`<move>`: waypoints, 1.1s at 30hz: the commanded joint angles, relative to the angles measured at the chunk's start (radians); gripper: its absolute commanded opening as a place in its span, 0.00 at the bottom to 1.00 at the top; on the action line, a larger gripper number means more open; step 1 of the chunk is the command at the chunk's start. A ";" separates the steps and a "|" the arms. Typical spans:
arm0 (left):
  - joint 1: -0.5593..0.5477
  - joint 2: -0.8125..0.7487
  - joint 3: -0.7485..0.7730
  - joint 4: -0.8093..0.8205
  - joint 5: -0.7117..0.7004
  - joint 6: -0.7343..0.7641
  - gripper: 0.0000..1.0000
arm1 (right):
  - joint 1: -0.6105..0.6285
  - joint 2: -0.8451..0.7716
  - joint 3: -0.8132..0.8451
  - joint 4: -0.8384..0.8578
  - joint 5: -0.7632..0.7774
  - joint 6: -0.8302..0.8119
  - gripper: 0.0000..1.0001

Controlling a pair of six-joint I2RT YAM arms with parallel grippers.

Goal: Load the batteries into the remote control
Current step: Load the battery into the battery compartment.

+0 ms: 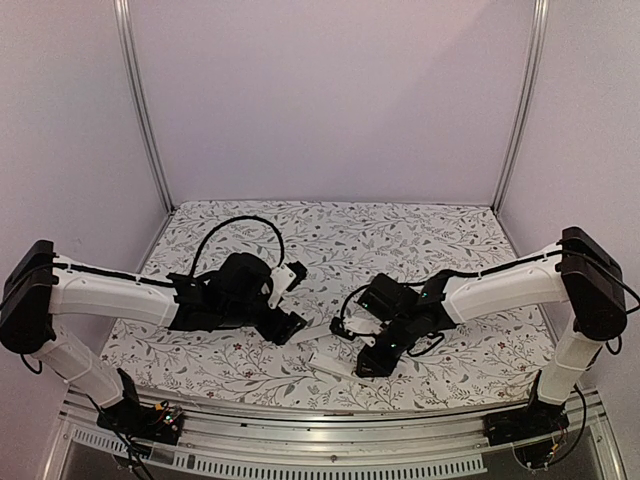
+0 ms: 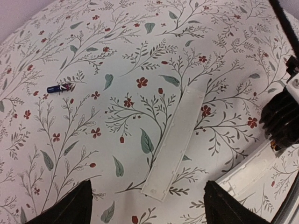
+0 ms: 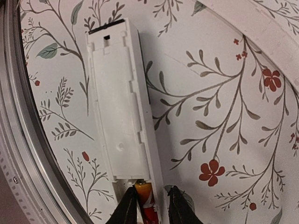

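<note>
The white remote control (image 3: 122, 100) lies back up on the flowered cloth with its long battery bay showing. A red and orange battery (image 3: 148, 204) sits in the bay's near end. My right gripper (image 3: 153, 208) straddles that battery and the remote's side wall. Its left finger touches the battery, and a sliver of cloth shows beside the right finger. In the top view the remote (image 1: 333, 363) lies just left of the right gripper (image 1: 368, 362). A second battery (image 2: 58, 88), dark with a red end, lies alone far left. My left gripper (image 2: 149, 210) hangs wide open, holding nothing.
The thin flat white cover strip (image 2: 175, 142) lies on the cloth ahead of the left gripper. The table's metal rail (image 3: 9, 140) runs close along the remote's left. A broad white band (image 3: 261, 28) crosses the upper right corner of the right wrist view.
</note>
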 commanded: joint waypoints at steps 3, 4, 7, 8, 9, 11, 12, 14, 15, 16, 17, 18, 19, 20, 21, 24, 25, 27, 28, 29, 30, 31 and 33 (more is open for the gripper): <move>0.009 0.000 -0.002 0.018 -0.010 0.014 0.82 | 0.005 0.014 0.016 -0.016 0.032 -0.007 0.21; 0.010 0.000 -0.002 0.018 -0.011 0.013 0.82 | 0.005 0.015 0.016 -0.018 0.034 -0.008 0.21; 0.009 0.000 0.000 0.018 -0.015 0.014 0.82 | 0.005 0.013 0.014 -0.019 0.033 -0.008 0.24; 0.010 0.000 0.000 0.018 -0.014 0.014 0.82 | 0.005 0.011 0.016 -0.020 0.032 -0.008 0.29; 0.009 0.000 0.000 0.018 -0.014 0.014 0.82 | 0.005 0.012 0.016 -0.020 0.032 -0.008 0.34; 0.009 -0.001 -0.001 0.018 -0.015 0.015 0.82 | 0.005 0.005 0.017 -0.018 0.030 -0.008 0.42; 0.010 -0.002 -0.001 0.019 -0.015 0.016 0.82 | 0.005 0.001 0.018 -0.017 0.027 -0.008 0.44; 0.009 -0.004 -0.002 0.019 -0.015 0.016 0.82 | 0.005 -0.009 0.022 -0.013 0.023 -0.007 0.46; 0.010 -0.004 -0.002 0.019 -0.014 0.015 0.82 | 0.005 -0.014 0.023 -0.011 0.021 -0.008 0.46; 0.010 -0.003 -0.002 0.018 -0.014 0.016 0.82 | 0.005 -0.017 0.025 -0.011 0.022 -0.008 0.47; 0.009 -0.003 -0.002 0.018 -0.014 0.016 0.82 | 0.005 -0.019 0.025 -0.011 0.022 -0.008 0.47; 0.010 -0.003 -0.002 0.019 -0.014 0.017 0.82 | 0.005 -0.021 0.025 -0.011 0.022 -0.008 0.47; 0.011 -0.003 -0.002 0.018 -0.013 0.017 0.82 | 0.005 -0.024 0.025 -0.013 0.017 -0.008 0.47; 0.010 -0.003 -0.001 0.019 -0.012 0.017 0.82 | 0.005 -0.028 0.027 -0.015 0.010 -0.008 0.47; 0.011 -0.003 0.000 0.018 -0.011 0.018 0.82 | 0.005 -0.031 0.029 -0.017 0.005 -0.008 0.47; 0.012 -0.001 0.001 0.018 -0.008 0.017 0.82 | 0.005 -0.054 0.033 -0.022 0.005 -0.008 0.48; 0.011 0.000 0.001 0.018 -0.009 0.017 0.82 | 0.005 -0.063 0.033 -0.023 0.007 -0.008 0.48; 0.011 0.000 0.003 0.018 -0.007 0.018 0.82 | 0.005 -0.078 0.033 -0.026 0.008 -0.008 0.48; 0.013 0.000 0.003 0.018 -0.006 0.018 0.82 | 0.005 -0.082 0.035 -0.028 0.003 -0.007 0.48; 0.013 0.000 0.004 0.018 -0.003 0.016 0.82 | 0.005 -0.086 0.036 -0.029 0.000 -0.008 0.48; 0.017 0.000 0.005 0.018 0.000 0.012 0.82 | 0.005 -0.092 0.036 -0.029 0.000 -0.008 0.48; 0.022 0.000 0.005 0.018 0.005 0.008 0.82 | 0.005 -0.101 0.036 -0.029 0.001 -0.008 0.48; 0.050 0.000 0.017 0.013 0.020 -0.014 0.82 | 0.005 -0.121 0.034 -0.025 0.009 0.000 0.48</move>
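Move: The battery is already in the open compartment at the remote's near-right end, between the right fingertips and about 1 cm below the hand point. The remote's middle is some 5 cm to the left, 2 cm ahead and 1 cm down; the detached cover lies about 12 cm ahead, 11 cm left and 2 cm lower. From the left hand, the battery is roughly 15 cm to the right, 9 cm back and 8 cm down. The right hand stays low over the remote's compartment with its fingertips around the battery, narrows them only a hair, and then spreads them to about twice their gap, letting go of the battery. With the fingers held open and still pointing mostly down, it then rises straight up about 2.5 cm, clear of the battery and the remote, with hardly any turn of the wrist. ##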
